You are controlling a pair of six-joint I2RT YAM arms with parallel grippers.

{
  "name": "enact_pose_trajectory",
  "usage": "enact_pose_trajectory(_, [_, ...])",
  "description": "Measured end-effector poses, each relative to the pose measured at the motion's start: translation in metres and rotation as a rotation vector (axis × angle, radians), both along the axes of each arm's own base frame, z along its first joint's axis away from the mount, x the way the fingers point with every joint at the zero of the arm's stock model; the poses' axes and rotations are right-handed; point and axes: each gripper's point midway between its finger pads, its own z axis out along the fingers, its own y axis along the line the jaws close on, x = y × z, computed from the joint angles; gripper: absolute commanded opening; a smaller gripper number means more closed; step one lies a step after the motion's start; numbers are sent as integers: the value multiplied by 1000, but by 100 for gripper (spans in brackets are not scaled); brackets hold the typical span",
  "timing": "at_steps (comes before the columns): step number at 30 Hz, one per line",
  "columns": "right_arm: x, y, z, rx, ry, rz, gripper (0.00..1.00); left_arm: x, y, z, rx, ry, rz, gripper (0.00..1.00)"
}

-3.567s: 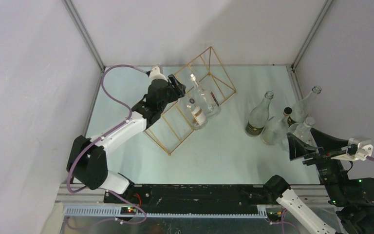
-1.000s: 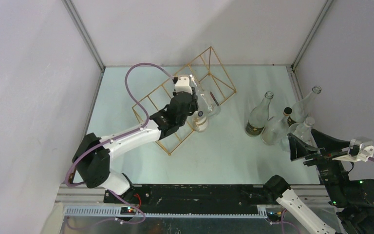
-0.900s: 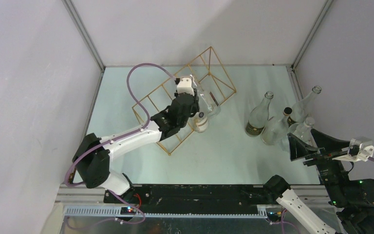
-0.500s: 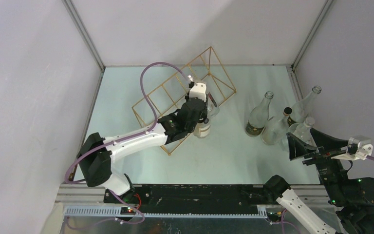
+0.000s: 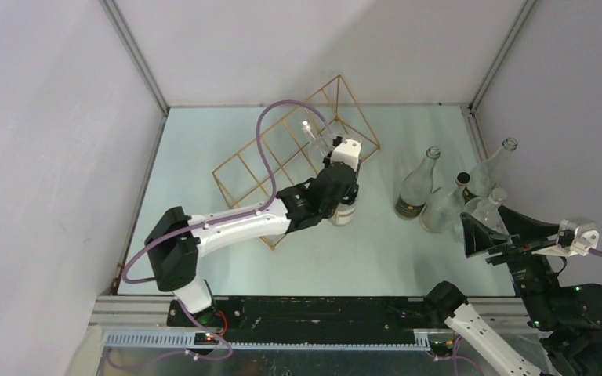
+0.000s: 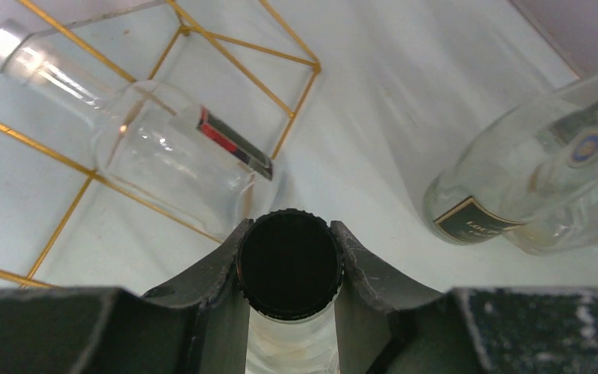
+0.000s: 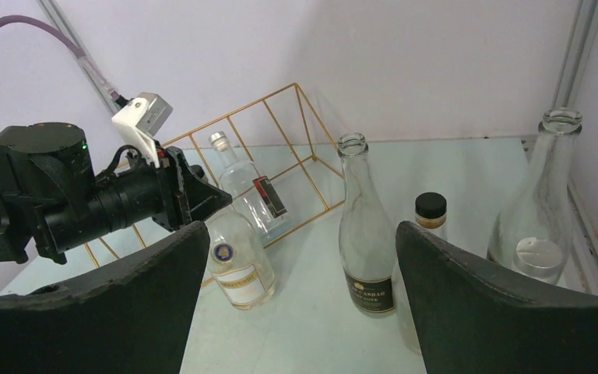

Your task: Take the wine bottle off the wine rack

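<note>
The wine bottle (image 5: 343, 211) is clear glass with a white label and a black cap (image 6: 289, 263). It is out of the gold wire wine rack (image 5: 215, 174), just in front of the middle of the rack's long near side. It leans slightly, its base at or just above the table. My left gripper (image 5: 342, 194) is shut on the bottle's neck, its fingers (image 6: 230, 261) hugging the cap. In the right wrist view the bottle (image 7: 237, 261) hangs from the left gripper (image 7: 179, 195). My right gripper (image 7: 302, 234) is open and holds nothing, at the near right (image 5: 502, 227).
A second clear bottle (image 5: 316, 135) still lies in the rack (image 6: 237, 43), close behind the held one. Several empty bottles stand at the right: one with a dark label (image 5: 417, 184), one black-capped (image 5: 447, 204) and a tall one (image 5: 494, 168) by the wall.
My left arm has drawn the wine bottle out of the rack, to the right and toward the near side, and swung it upright. The right arm has not moved.
</note>
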Motion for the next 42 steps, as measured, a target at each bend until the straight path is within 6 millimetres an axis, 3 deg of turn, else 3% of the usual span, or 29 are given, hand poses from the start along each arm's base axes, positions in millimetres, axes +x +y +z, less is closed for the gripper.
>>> enact_pose_trajectory(9, [0, 0, 0, 0, 0, -1, 92, -17, -44, 1, -12, 2, -81, 0])
enact_pose_trajectory(23, [1, -3, 0, 3, 2, -20, 92, -46, -109, -17, 0, 24, -207, 0])
enact_pose_trajectory(36, [-3, -22, 1, 45, -12, -98, 92, -75, -153, -16, -24, 3, -298, 0])
enact_pose_trajectory(42, [-3, -25, 0, 52, -7, -112, 92, -77, -166, -16, -28, -42, -321, 0])
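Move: The wine bottle with the cream label hangs from the left fingers, already clear of the rack. The open spot it is carried to lies about 18 cm right, 9 back and 22 below. The dark-label bottle stands some 19 right and level, 7 lower, with the black-capped bottle roughly 26 right and 3 back. The bottle still racked is 12 ahead and 6 left. From the right hand, the open spot is 11 ahead, 3 left and 38 down. The wine bottle, still pinched at the neck just under its cap, is carried by the left hand rightward and somewhat back, about 18 cm in all, away from the rack towards the near side of the standing bottles. The hand swings clockwise some 20 degrees, sinks a centimetre or two and slows at the end, fingers unchanged. The empty right hand shifts about 2.5 cm right, turning slightly clockwise. ##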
